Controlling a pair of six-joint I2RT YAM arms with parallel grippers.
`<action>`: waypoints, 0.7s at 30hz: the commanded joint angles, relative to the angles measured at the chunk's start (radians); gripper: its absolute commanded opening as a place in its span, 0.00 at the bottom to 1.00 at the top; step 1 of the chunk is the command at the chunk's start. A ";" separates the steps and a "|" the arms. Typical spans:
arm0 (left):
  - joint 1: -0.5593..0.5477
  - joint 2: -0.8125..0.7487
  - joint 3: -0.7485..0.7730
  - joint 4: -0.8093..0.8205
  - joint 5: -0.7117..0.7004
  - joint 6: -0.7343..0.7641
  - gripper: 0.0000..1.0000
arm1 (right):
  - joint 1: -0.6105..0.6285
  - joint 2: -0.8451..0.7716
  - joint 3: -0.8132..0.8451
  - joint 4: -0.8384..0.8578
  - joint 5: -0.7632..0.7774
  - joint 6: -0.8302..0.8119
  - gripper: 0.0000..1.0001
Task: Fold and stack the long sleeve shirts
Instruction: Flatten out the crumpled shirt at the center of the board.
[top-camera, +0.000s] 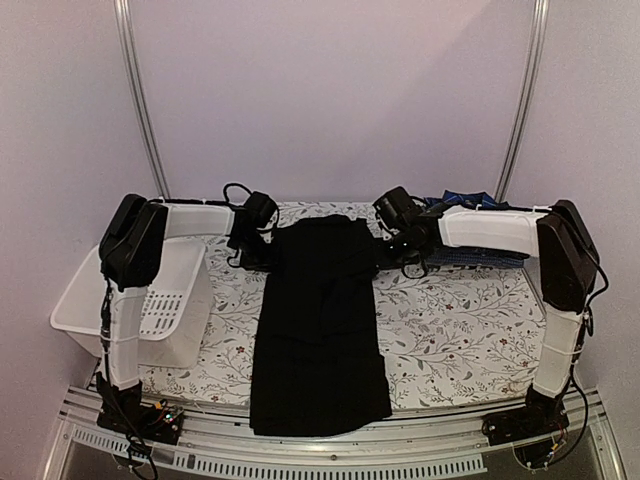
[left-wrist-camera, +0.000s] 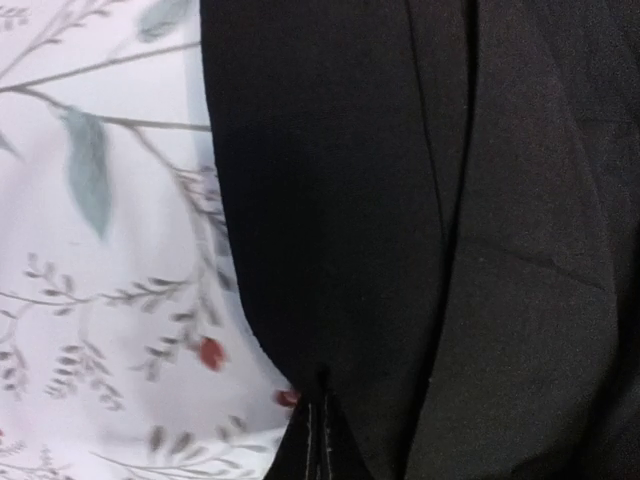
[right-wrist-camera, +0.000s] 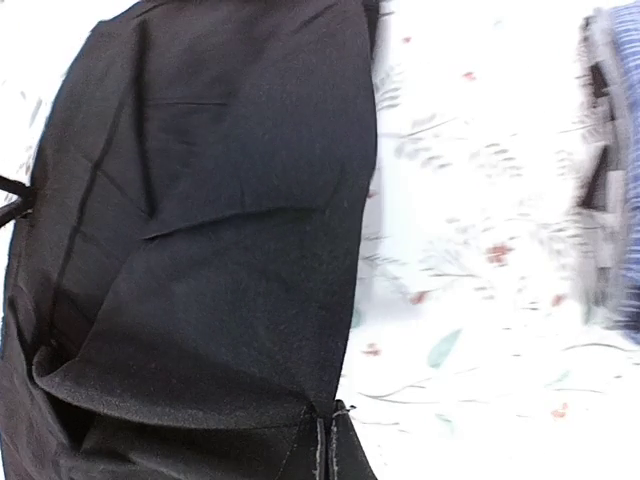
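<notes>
The black long sleeve shirt (top-camera: 318, 320) lies lengthwise down the middle of the table, folded into a narrow strip whose near end hangs over the front edge. My left gripper (top-camera: 268, 245) is shut on the shirt's far left edge, and in the left wrist view the closed jaws (left-wrist-camera: 320, 405) pinch the black cloth (left-wrist-camera: 400, 200). My right gripper (top-camera: 385, 245) is shut on the far right edge; its closed jaws (right-wrist-camera: 328, 418) bite the hem of the black cloth (right-wrist-camera: 200, 200). The blue plaid shirt (top-camera: 470, 205) lies folded at the far right behind the right arm, and shows blurred in the right wrist view (right-wrist-camera: 620, 180).
A white slotted basket (top-camera: 150, 300) stands at the table's left edge beside the left arm. A floral tablecloth (top-camera: 450, 320) covers the table. Metal rails (top-camera: 300, 450) run along the near edge between the arm bases.
</notes>
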 joint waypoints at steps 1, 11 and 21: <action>0.072 -0.037 -0.023 -0.038 -0.050 0.034 0.00 | -0.063 -0.085 -0.050 -0.068 0.127 -0.040 0.00; 0.104 -0.005 0.088 -0.069 -0.055 0.076 0.00 | -0.133 -0.016 0.079 -0.165 0.211 -0.053 0.00; 0.098 0.016 0.221 -0.128 -0.040 0.093 0.38 | -0.072 -0.041 0.110 -0.200 0.170 -0.052 0.50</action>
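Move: Holding the black shirt between them, the left hand pinches its left side down near the board; the shirt's middle lies about 16 cm back and 12 cm to the right. The white basket stands some 28 cm to this hand's left and 9 cm back. From the right hand, raised with the shirt's right side, the shirt's middle is roughly 12 cm back, 13 cm left and 7 cm below; the folded blue stack lies about 21 cm right and 8 cm farther out. Drawing the shirt apart by its two sides, the left hand slides some 5 cm left along the board and a little forward, then rises nearly 5 cm while still heading forward. The right hand sweeps about 8 cm right towards the blue stack, also edging forward and up, turning some 10 degrees clockwise. Both grippers start opening at the end and let the cloth go. ##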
